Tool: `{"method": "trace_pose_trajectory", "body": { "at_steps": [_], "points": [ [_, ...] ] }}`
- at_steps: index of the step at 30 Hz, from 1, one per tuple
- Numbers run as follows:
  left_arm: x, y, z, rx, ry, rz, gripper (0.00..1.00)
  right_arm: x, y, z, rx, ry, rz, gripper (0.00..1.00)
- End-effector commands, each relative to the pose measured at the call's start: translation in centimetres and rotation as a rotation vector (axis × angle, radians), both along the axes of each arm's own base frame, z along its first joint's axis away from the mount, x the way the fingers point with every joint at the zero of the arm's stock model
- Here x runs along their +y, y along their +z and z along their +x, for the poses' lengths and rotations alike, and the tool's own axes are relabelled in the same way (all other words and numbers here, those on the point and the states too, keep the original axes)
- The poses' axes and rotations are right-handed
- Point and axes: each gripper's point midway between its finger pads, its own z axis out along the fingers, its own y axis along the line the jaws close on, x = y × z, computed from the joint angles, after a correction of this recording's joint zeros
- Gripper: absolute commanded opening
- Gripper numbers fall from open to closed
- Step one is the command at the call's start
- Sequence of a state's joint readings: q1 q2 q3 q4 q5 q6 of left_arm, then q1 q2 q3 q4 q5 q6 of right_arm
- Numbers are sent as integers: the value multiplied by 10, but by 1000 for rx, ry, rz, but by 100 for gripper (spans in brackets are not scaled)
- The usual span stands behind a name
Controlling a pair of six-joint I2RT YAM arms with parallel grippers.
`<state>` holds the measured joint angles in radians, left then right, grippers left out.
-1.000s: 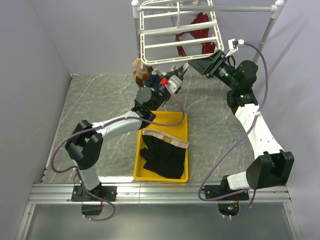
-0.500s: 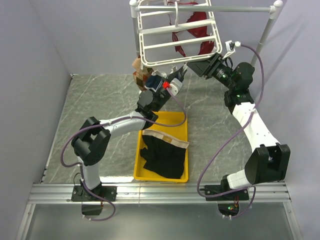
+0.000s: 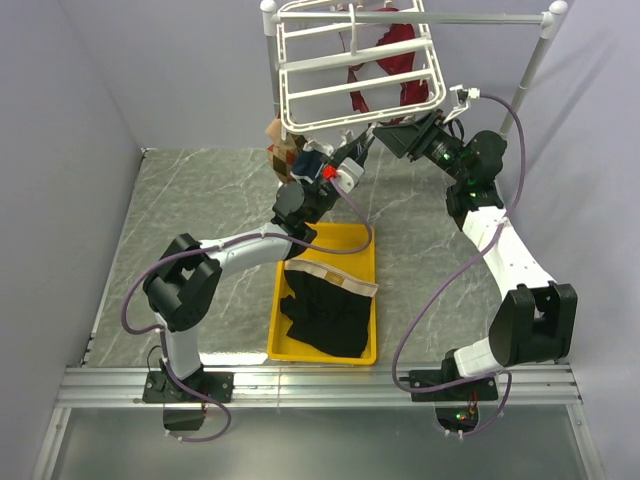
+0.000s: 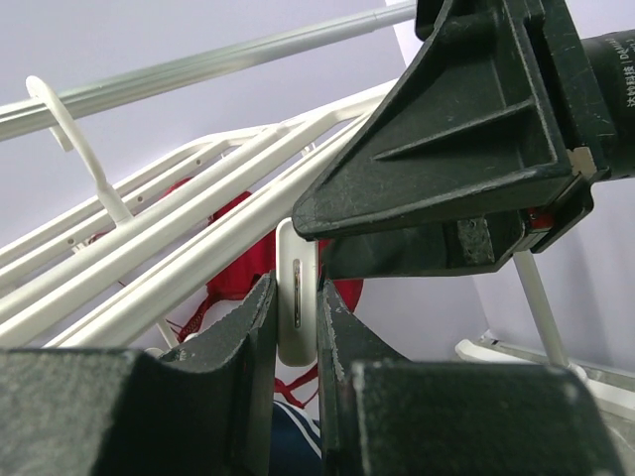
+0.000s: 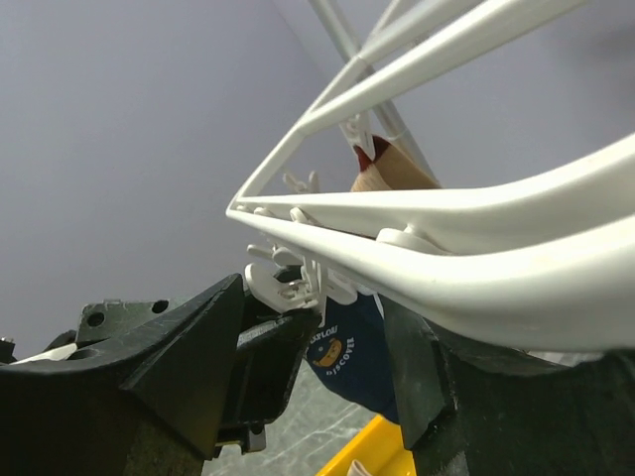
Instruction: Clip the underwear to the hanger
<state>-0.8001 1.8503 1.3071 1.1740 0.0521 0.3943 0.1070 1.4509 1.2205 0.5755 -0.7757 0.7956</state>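
Observation:
The underwear, black with a tan waistband, lies crumpled in the yellow tray. The hanger, a white barred rack, hangs at the top. My left gripper is raised under its front edge and is shut on a small white clip that dangles from the hanger's bars. My right gripper is open, its jaws just under the hanger's front bar, close beside the left gripper. The clip and a left finger show between the right jaws.
A red garment hangs from the hanger's far side. A navy garment with a printed badge hangs from a front clip. A tan garment hangs at the hanger's left corner. White stand poles flank the hanger.
My right gripper has barely moved under the hanger's front edge. My left gripper has barely moved. The underwear has not moved.

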Motion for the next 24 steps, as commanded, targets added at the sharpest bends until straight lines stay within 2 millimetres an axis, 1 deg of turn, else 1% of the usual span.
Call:
{"method": "trace_pose_trajectory", "body": {
  "at_steps": [1,3,6,11,15,18,19,20,21,22,23,24],
  "points": [
    [-4,29,-22,-79,-73,-67,8,7,7,-6,-49,28,11,65],
    [-4,27,-21,-77,-72,-63,8,6,9,-5,-53,19,31,64],
    [-5,26,-21,-74,-77,-61,8,12,12,-8,-50,36,47,62],
    [-7,25,-22,-83,-84,-51,8,18,10,-7,-51,46,46,61],
    [-7,25,-23,-88,-87,-52,8,17,9,-6,-55,38,48,56],
    [-7,23,-24,-87,-93,-51,9,16,10,-6,-53,34,62,47],
    [-7,22,-24,-83,-93,-52,9,16,11,-5,-51,33,67,41],
    [-7,21,-24,-81,-93,-52,9,16,11,-5,-50,33,68,38],
    [-6,21,-25,-79,-92,-54,10,16,12,-6,-51,35,68,30],
    [-5,22,-26,-83,-90,-57,10,16,14,-7,-56,35,69,25],
    [-4,19,-26,-78,-88,-55,15,16,14,-6,-54,32,69,20],
    [-3,21,-27,-80,-88,-61,23,15,14,-5,-54,28,71,15]
  ]
}}
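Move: The white clip is pinched at the left hand's fingertips, its middle about 1 cm above that hand's point and level with it otherwise. From the right hand, it lies about 1 cm ahead and 2 cm left. Also from the right hand, the hanger's near rim is some 2 cm ahead, 1 cm left and 3 cm above; the navy underwear hangs roughly 11 cm left, level fore and aft, 9 cm below; the red garment is about 15 cm ahead, 6 cm right. Leftward and slightly up, the right hand eases about 1.5 cm over the upper end of the clip under the hanger's near rim, its half-open fingers partly closing around that end once there. The left hand keeps its pinch on the clip and draws back about 1 cm, its wrist almost still. ##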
